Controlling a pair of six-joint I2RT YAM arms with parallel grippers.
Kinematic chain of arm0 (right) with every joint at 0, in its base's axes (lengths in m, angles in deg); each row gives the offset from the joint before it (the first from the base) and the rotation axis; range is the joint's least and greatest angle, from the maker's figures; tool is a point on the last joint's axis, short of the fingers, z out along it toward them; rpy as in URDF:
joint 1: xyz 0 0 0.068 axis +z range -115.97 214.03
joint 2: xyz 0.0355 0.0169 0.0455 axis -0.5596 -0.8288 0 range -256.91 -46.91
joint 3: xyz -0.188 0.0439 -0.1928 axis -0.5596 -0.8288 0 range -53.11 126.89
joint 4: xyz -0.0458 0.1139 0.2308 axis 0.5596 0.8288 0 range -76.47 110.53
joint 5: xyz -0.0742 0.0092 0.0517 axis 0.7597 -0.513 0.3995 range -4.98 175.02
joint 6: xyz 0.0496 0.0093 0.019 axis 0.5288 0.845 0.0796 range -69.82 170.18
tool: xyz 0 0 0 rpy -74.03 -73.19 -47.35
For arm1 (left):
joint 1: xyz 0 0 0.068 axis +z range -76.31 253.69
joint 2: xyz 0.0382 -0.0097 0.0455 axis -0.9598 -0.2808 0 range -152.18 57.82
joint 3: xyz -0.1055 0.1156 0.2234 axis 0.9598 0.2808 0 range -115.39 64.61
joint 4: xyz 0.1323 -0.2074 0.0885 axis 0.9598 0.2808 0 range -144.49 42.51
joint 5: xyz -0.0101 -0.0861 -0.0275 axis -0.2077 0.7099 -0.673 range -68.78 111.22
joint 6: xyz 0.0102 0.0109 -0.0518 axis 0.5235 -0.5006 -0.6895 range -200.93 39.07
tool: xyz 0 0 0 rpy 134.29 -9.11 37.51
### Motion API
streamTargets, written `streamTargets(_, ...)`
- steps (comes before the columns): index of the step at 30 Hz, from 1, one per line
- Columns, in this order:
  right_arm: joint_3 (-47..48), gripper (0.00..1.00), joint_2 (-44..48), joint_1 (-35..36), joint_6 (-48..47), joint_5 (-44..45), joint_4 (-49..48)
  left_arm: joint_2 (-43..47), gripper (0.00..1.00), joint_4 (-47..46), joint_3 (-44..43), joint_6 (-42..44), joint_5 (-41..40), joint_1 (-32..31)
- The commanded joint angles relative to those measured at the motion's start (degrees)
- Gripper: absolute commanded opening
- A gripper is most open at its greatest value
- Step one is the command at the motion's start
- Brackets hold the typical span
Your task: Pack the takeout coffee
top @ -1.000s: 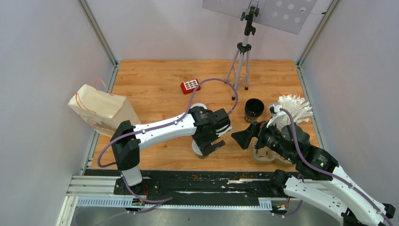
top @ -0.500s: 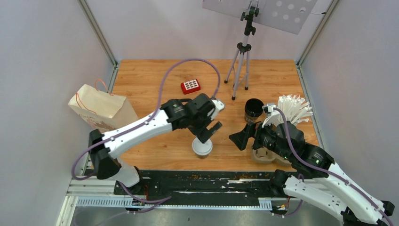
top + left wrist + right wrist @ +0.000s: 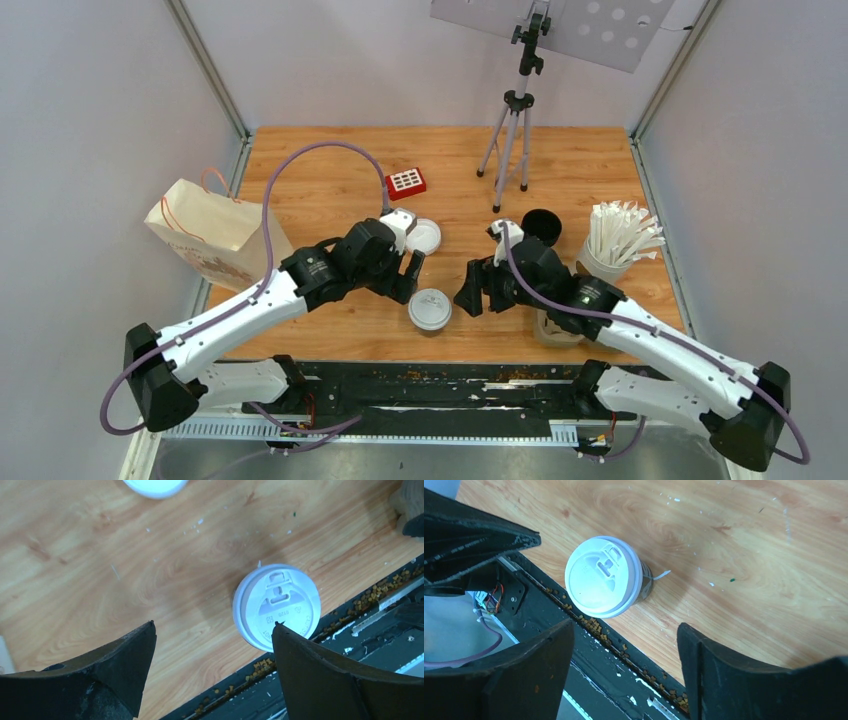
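A takeout coffee cup (image 3: 430, 309), black with a white lid, stands near the table's front edge. It shows in the left wrist view (image 3: 276, 607) and in the right wrist view (image 3: 604, 576). A second black cup (image 3: 541, 225) stands open, with no lid, farther back. A loose white lid (image 3: 424, 237) lies on the wood. My left gripper (image 3: 405, 272) is open and empty, just left of and behind the lidded cup (image 3: 214, 625). My right gripper (image 3: 478, 290) is open and empty, just right of that cup (image 3: 626, 625).
A paper bag (image 3: 215, 235) lies at the left edge. A white cup of wrapped straws (image 3: 610, 245) stands at the right. The cardboard cup tray (image 3: 552, 330) is partly under my right arm. A red block (image 3: 405, 182) and a tripod (image 3: 512, 130) stand at the back.
My left gripper has drawn back up and to the left, off the lidded cup. My right gripper has swung left toward that cup, uncovering the straws.
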Motion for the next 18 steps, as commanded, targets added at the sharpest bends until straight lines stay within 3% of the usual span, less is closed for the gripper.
streamTargets(1, -0.91, 0.69, -3.92, -1.63, -1.37, -6.92, -8.82, 2.99, 0.91, -9.29, 6.53, -6.31, 6.01, 0.76)
streamTargets(5, -1.12, 0.59, -7.29, -3.37, -2.01, -8.97, -10.2, 5.2, 0.88, -16.38, 12.63, -9.48, 9.51, 1.74)
streamTargets(10, -1.5, 0.57, -11.73, -5.86, -4.3, -12.54, -11.03, 4.25, 0.8, -19.11, 15.52, -11.73, 13.5, 3.7)
streamTargets(18, 0.2, 0.55, -16.37, -6.6, -4.28, -15.76, -11.8, 6.48, 0.71, -21.55, 20.23, -13.7, 13.32, 4.69)
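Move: The lidded coffee cup stands between the hands, its middle about 5 cm back, 5 cm to the right and 11 cm below the left hand; from the right hand it is roughly 7 cm left, 1 cm back and 10 cm down. The loose white lid lies some 20 cm beyond the cup and 2 cm to its left. From the right hand, the dark cup is about 16 cm forward and 16 cm right, and the cup carrier 24 cm right and 1 cm back. The lidded cup is closed in on from both sides: each hand sinks about 5 cm towards lid height, the left easing back and slightly right, the right going left and a little forward. The left hand's fingers swing some 15 degrees further to the right, the right hand's tip down about 10 degrees; both grippers narrow partway, with no grip on the cup yet. ##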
